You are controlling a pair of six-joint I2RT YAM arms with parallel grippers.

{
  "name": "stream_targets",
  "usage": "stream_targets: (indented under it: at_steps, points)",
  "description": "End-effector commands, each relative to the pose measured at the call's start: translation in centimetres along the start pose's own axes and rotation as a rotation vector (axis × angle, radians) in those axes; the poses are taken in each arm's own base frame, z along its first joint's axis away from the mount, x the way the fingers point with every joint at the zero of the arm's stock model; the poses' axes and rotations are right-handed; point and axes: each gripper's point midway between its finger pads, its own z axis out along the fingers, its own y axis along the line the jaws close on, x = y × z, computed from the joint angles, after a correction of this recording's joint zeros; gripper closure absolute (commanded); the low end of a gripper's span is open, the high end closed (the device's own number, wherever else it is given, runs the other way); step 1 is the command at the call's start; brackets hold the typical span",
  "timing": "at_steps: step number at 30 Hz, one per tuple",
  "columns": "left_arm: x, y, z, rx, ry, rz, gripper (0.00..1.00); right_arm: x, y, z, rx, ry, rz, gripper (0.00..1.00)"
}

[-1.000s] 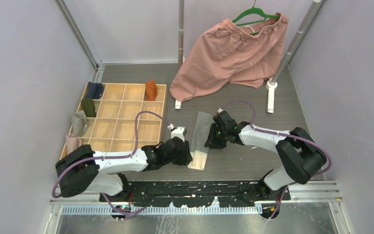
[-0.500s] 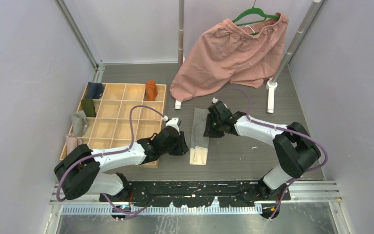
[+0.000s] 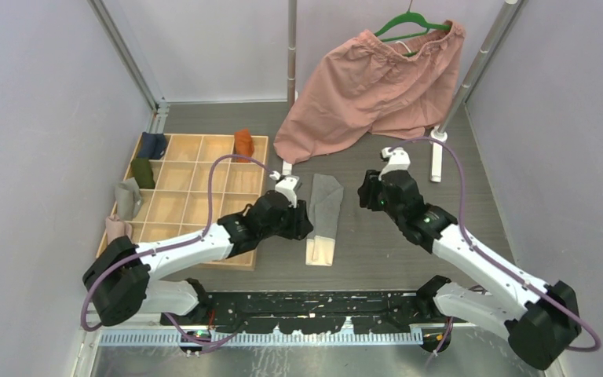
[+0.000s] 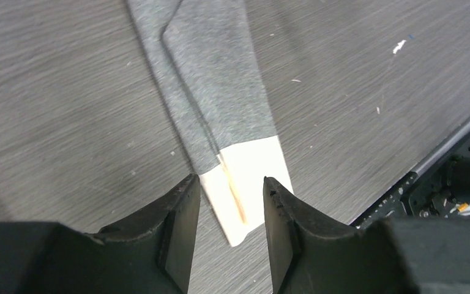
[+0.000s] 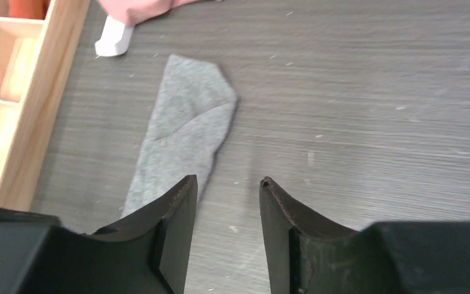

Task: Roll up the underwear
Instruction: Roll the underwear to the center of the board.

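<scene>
The grey underwear (image 3: 324,212) lies flat on the table as a long folded strip, its cream-white band (image 3: 319,251) at the near end. My left gripper (image 3: 303,228) hovers at the strip's left edge. In the left wrist view it (image 4: 229,179) is open, with the cream band (image 4: 251,165) showing on the table between its fingers. My right gripper (image 3: 367,200) stands open to the right of the strip's far end. In the right wrist view it (image 5: 227,180) is empty, and the grey cloth (image 5: 183,135) lies ahead to the left. The rust-orange underwear (image 3: 243,144) sits in a tray compartment.
A wooden compartment tray (image 3: 196,208) lies left of the strip, with dark blue (image 3: 153,144) and green (image 3: 143,173) rolls in it. Big pink shorts (image 3: 369,86) hang on a green hanger from a rack. The rack's white feet (image 3: 437,157) stand behind the strip.
Both grippers' jaws have widened. The right gripper has drawn back to the right, off the strip's far end. The left gripper has moved farther along the strip's left side.
</scene>
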Motion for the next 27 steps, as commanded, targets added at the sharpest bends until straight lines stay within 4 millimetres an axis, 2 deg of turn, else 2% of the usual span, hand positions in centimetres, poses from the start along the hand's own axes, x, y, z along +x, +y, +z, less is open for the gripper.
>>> stream_targets:
  at_steps: [1,2,5,9,13,16,22,27]
  points:
    - [-2.3,-3.1,0.5,0.137,-0.035,0.087,0.57,-3.6,-3.9,-1.8,0.163,-0.222,-0.049,0.43]
    - [-2.1,-3.5,0.8,0.161,-0.025,0.098,0.57,-4.1,-4.4,-2.5,0.193,-0.243,-0.039,0.34]
    - [-1.5,-4.6,1.6,0.227,0.003,0.123,0.59,-4.8,-5.1,-3.9,0.21,-0.281,-0.041,0.22]
    - [-0.1,-5.4,2.9,0.28,0.08,0.157,0.69,-4.4,-3.3,-4.7,0.07,-0.29,-0.101,0.15]
    - [1.6,-5.3,4.1,0.294,0.159,0.179,0.85,-3.6,-2.8,-4.5,0.028,-0.263,-0.142,0.15]
    - [2.7,-5.0,4.6,0.294,0.197,0.182,0.91,-3.4,-2.1,-4.4,-0.008,-0.252,-0.156,0.15]
    - [4.0,-3.2,5.3,0.218,0.226,0.171,0.95,-2.8,-0.2,-4.2,-0.121,-0.232,-0.221,0.16]
    - [4.4,-1.7,5.6,0.151,0.219,0.164,0.97,-2.5,2.1,-4.1,-0.255,-0.232,-0.279,0.19]
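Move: The underwear lies as a folded grey strip with its cream waistband end nearest the robot; that end is about 5 cm right of the left hand, 3 cm back and 9 cm below, while the strip's middle is 5 cm ahead and 5 cm right. The wooden organizer's middle stands some 30 cm left and 10 cm ahead. From the right hand, the waistband is roughly 12 cm left, 10 cm back and 15 cm below. Over the underwear's cream waistband comes the left hand, first about 5 cm to the right, then some 6 cm down with a slight draw back, turning 20 degrees clockwise as its half-open fingers shut empty; touch can't be made out. The right hand swings right and up, then partly returns left, opening wide and tipping its fingers upward. ##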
